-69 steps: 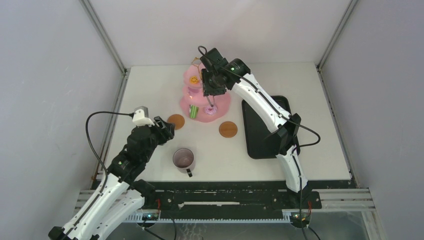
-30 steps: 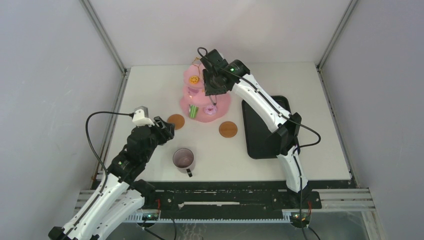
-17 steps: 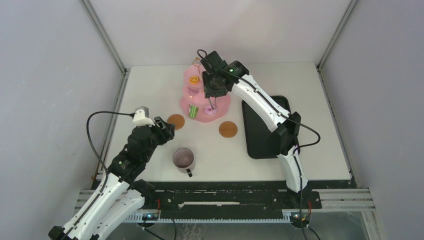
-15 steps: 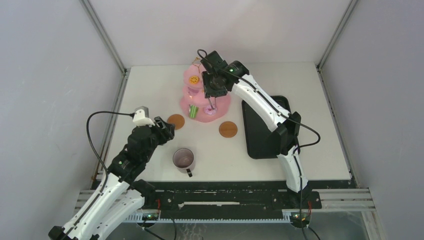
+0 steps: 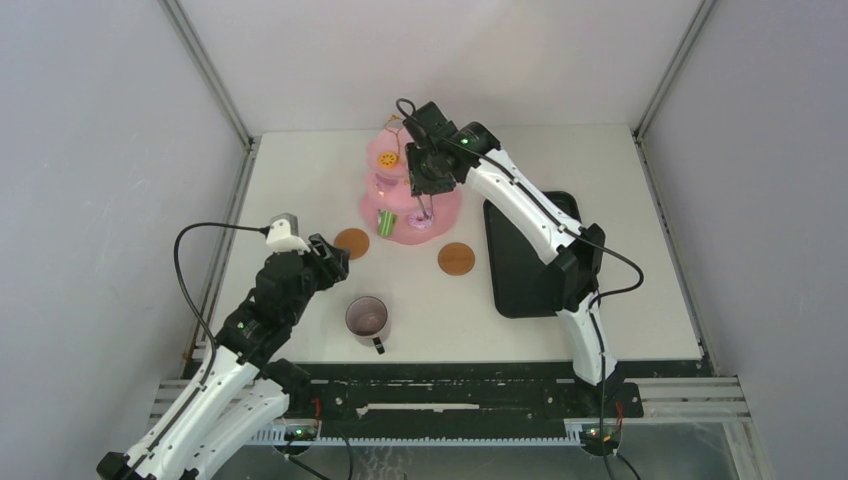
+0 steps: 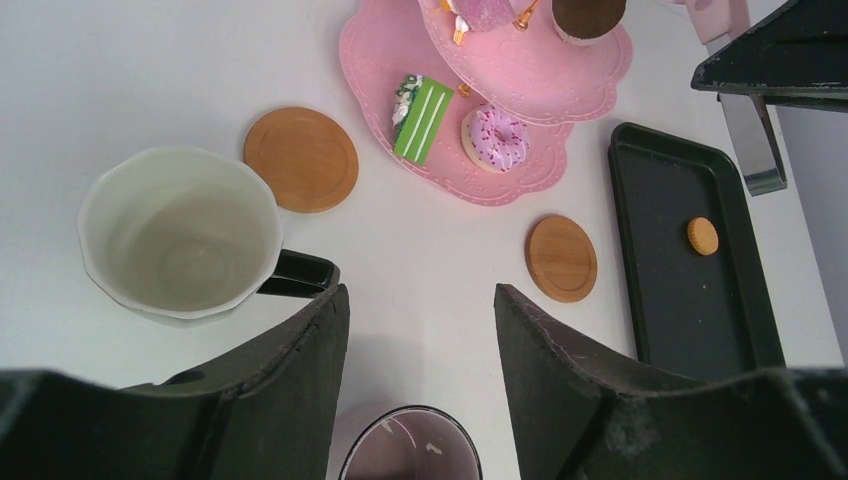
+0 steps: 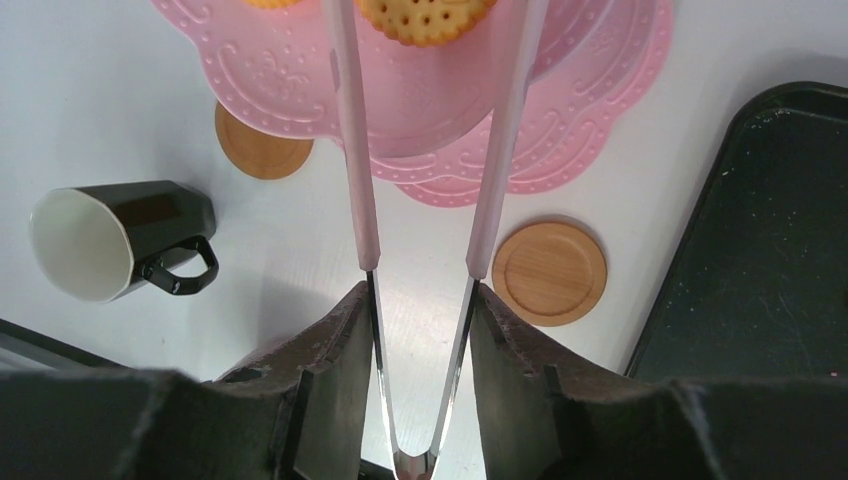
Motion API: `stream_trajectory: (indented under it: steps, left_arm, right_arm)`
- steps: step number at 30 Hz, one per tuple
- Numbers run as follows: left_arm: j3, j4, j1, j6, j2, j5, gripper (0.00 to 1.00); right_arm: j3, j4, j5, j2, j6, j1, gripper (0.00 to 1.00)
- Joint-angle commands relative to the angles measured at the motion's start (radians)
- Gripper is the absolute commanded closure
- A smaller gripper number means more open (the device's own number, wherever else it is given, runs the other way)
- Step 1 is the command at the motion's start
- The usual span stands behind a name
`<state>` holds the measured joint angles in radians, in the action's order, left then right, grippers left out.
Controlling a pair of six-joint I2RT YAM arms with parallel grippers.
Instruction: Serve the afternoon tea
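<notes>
The pink three-tier cake stand (image 5: 440, 205) stands at the table's middle back. In the left wrist view its tiers (image 6: 560, 75) carry a green slice (image 6: 420, 105) and a sprinkled donut (image 6: 497, 138). My right gripper (image 5: 425, 168) hangs over the stand, shut on the pink-armed tongs (image 7: 347, 150). The tong arms flank a round biscuit (image 7: 425, 15) on a tier; their tips are out of view. My left gripper (image 6: 420, 300) is open above the table. One mug (image 6: 180, 235) lies to its left and a second mug (image 5: 367, 320) just below it. Two coasters (image 5: 351, 243) (image 5: 456, 259) lie in front of the stand.
A black tray (image 5: 530, 255) lies right of the stand, with one small biscuit (image 6: 702, 236) on it in the left wrist view. The white-lined mug (image 7: 110, 240) is hidden under my left arm in the top view. Grey walls enclose the table.
The tongs in my right gripper have come down slightly over the stand. My left arm has not moved.
</notes>
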<state>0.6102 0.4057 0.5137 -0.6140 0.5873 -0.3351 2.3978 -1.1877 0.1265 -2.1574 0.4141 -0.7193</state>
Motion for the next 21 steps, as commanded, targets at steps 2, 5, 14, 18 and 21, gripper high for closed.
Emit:
stream_trajectory:
  steps: [2,5,14,18,21]
  left_arm:
    - [0.030,-0.019,-0.006,-0.015,-0.009,0.007,0.40]
    - [0.034,-0.018,-0.006,-0.014,-0.009,0.004,0.40]
    - [0.046,-0.012,-0.006,-0.010,-0.014,-0.011,0.40]
    - [0.060,-0.009,-0.006,0.000,-0.014,-0.021,0.40]
    - [0.070,-0.011,-0.007,0.009,-0.009,-0.030,0.40]
  right_arm:
    - [-0.041,0.083,0.021,0.123,-0.007,-0.002,0.56]
    - [-0.059,0.111,0.031,0.151,-0.015,-0.008,0.57]
    - [-0.077,0.130,0.070,0.218,-0.030,-0.019,0.58]
    - [-0.125,0.093,0.126,0.281,-0.020,-0.016,0.58]
    - [-0.253,0.077,0.173,0.374,0.000,-0.001,0.58]
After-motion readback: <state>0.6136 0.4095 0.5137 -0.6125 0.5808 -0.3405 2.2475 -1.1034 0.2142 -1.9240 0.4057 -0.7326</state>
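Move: The tongs in the right gripper reach over the stand's top tier, where the tan cookie lies about 10 cm ahead, 5 cm left and 5 cm below the right hand; the yellow cookie is another 5 cm left of it. The last cookie waits on the black tray, roughly 26 cm right of the right hand, 7 cm ahead and 24 cm down. From the idle left hand, that tray cookie is some 21 cm ahead, 44 cm right and 20 cm down. Lift the right gripper with its tongs about 7 cm, away from the tan cookie and the top tier, tipping the fingers up some 10 degrees. Near the end, let the rise bend off to the right and slightly back, towards the tray's side. Keep hold of the tongs, the fingers drawing in only a little on their arms. ##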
